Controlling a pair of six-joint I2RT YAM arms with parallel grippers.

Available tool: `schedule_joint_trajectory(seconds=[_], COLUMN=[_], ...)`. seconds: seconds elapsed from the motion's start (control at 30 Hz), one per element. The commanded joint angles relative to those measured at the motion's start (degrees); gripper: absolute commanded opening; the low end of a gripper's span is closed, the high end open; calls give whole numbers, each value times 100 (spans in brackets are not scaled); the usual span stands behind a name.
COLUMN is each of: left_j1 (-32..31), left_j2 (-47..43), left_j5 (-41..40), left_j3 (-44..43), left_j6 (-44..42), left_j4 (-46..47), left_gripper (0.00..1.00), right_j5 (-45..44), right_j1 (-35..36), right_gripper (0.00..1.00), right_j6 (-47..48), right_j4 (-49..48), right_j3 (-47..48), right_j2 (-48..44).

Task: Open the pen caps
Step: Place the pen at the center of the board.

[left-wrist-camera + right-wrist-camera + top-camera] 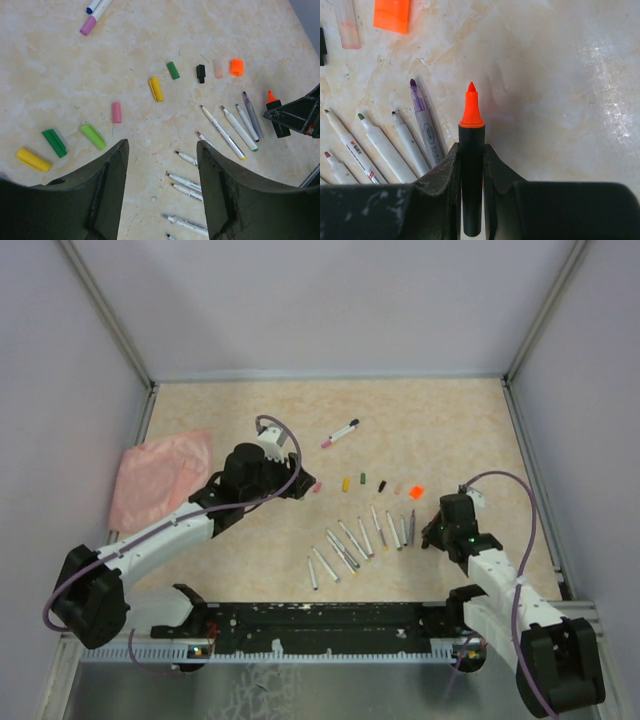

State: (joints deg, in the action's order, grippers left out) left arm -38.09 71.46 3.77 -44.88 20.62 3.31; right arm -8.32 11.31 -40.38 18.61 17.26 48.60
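Note:
Several loose pen caps lie in a curved row on the table: yellow (33, 159), green (54, 142), lime (93, 136), pink (116, 112), yellow (156, 88), green (173, 70), black (200, 73) and orange (237, 67). Uncapped white pens (350, 545) lie fanned out nearer the arms. Two pens lie apart at the back with their ends still covered. My left gripper (162, 145) hovers open and empty over the table, above the pink cap (317, 487). My right gripper (471, 147) is shut on the dark highlighter (471, 165), its orange tip (471, 107) bare, just right of the pens.
A pink cloth (160, 475) lies at the left of the table. Metal frame posts and pale walls close in the sides and back. The orange cap (392, 15) and a pale translucent cap (349, 27) lie ahead and left of the highlighter.

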Motion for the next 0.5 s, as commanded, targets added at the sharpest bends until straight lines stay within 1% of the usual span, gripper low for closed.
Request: schedule_joint_trajectory(seconds=[0.0,0.13,0.23,0.3,0.47], left_j1=[60,69,73,73,73], left_j2=[-160,-128,-82,-48,-33], left_j5=[-220,-179,-120,-114,-181], left_j3=[-106,-161,-235,-332,-473], left_j6=[-152,-215,-289,-352,-607], left_j4=[-201,-251,-308,-410,-626], left_gripper=[62,62,62,63,63], right_j5=[71,53,34,36,37], right_j1=[-83,-85,-87,-86,-85], right_gripper=[16,29,36,37,38], right_j6=[134,114,103,100,97], right_j4=[-323,-299,-284,-286,-212], right_j3=[72,40,16,4,35], right_j2=[56,-38,-123,-156,-299])
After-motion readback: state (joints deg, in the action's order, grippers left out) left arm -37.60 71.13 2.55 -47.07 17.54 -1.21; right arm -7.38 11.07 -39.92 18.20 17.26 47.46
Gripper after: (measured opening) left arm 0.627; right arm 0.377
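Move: I still hold the black-bodied highlighter in my right hand, its orange tip pointing ahead, and the bare board meant for it is directly below, about 1 cm down. The purple pen lies some 4 cm to the left and 2 cm farther out, the thin grey pen about 7 cm left and 1 cm ahead. The orange cap is roughly 13 cm ahead and 3 cm left. From my left hand that spot is some 33 cm right, 14 cm back and 16 cm below. I keep my right hand where it is, low over the board just right of the purple pen, and open my fingers part-way so that the pinch on the highlighter's black body ends. The wrist keeps its slant; as the fingers part I ease up by barely half a centimetre, with one fingertip remaining either side of the body. ##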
